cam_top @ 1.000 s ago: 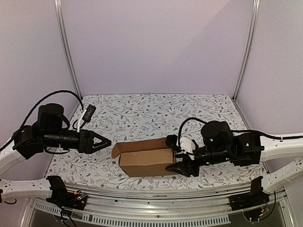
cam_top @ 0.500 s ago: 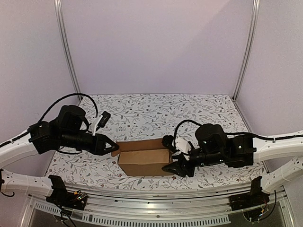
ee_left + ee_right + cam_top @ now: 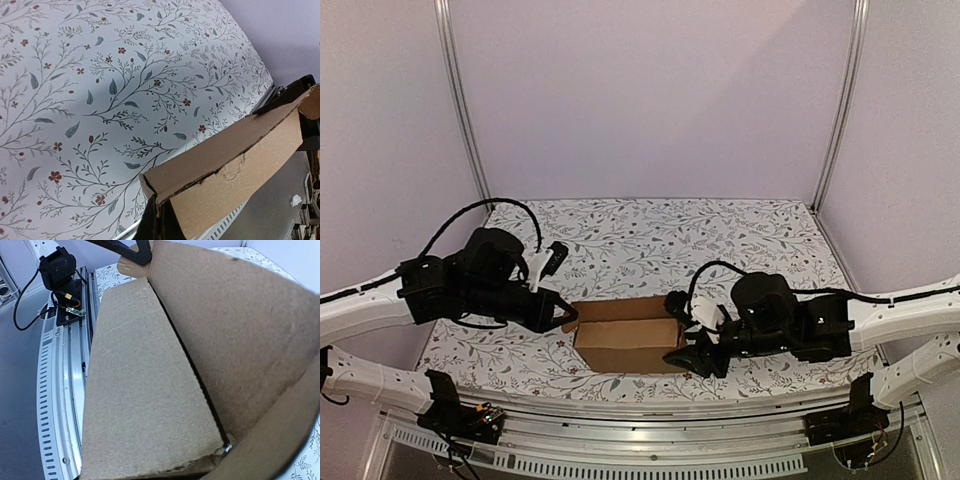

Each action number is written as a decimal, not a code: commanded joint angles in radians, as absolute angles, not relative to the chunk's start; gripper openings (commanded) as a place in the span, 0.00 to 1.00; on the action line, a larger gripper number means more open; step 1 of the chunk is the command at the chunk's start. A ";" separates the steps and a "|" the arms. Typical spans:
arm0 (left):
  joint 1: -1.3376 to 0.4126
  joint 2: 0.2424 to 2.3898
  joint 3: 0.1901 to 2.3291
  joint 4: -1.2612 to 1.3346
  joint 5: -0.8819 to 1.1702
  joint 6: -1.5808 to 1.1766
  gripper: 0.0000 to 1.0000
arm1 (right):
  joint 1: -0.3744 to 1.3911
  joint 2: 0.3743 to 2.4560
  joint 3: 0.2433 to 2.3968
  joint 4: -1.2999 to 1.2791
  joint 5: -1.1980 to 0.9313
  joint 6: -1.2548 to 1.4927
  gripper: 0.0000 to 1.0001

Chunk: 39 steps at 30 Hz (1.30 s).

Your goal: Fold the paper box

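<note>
The paper box is plain brown cardboard held lengthwise in the air near the table's front edge, with its long lid flap standing up along the back. My left gripper is shut, its tip pressed against the box's left end flap. The left wrist view shows the shut fingers right under the box's corner. My right gripper straddles the box's right end, one finger behind it and one in front, closed on it. The box fills the right wrist view, which hides the right fingers, and the left gripper shows at its far end.
A floral tablecloth covers the table. Metal frame posts stand at the back corners against purple walls. An aluminium rail with black arm clamps runs along the front edge.
My left gripper has swung right to the box's left end and closed, and the end flap still sticks out. The right arm has shifted slightly left, its grip unchanged.
</note>
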<state>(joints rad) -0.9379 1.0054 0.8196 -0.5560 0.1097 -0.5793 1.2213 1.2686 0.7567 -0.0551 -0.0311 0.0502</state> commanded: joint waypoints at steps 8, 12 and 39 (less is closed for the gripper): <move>-0.995 1.066 0.752 -0.383 -0.114 -0.662 0.00 | 1.214 1.375 0.594 0.389 0.219 0.144 0.28; -1.011 1.084 0.677 -0.249 -0.171 -0.669 0.00 | 1.214 1.452 0.546 0.554 0.274 0.136 0.28; -1.130 1.205 0.415 0.249 -0.453 -0.659 0.00 | 1.214 1.766 0.410 1.090 0.337 0.178 0.29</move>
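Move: I already hold the box in the air, my left fingers shut on its left end and my right gripper half open around its right end. Its middle lies about 12 cm right and 2 cm back of my left hand, 11 cm left and 3 cm ahead of my right. Its back panel is 4 cm beyond that middle. The table spot it goes to is 5 cm beyond the middle, roughly 14 cm below my left hand and 11 cm below my right. Keeping both grips, I bring the box down and out over the table. My right hand sinks about 9 cm while going 5 cm forward, and my left sinks some 6 cm with the same forward reach. Both wrists swing their fingers to point more forward and less steeply down, then the hands ease almost to a stop. ##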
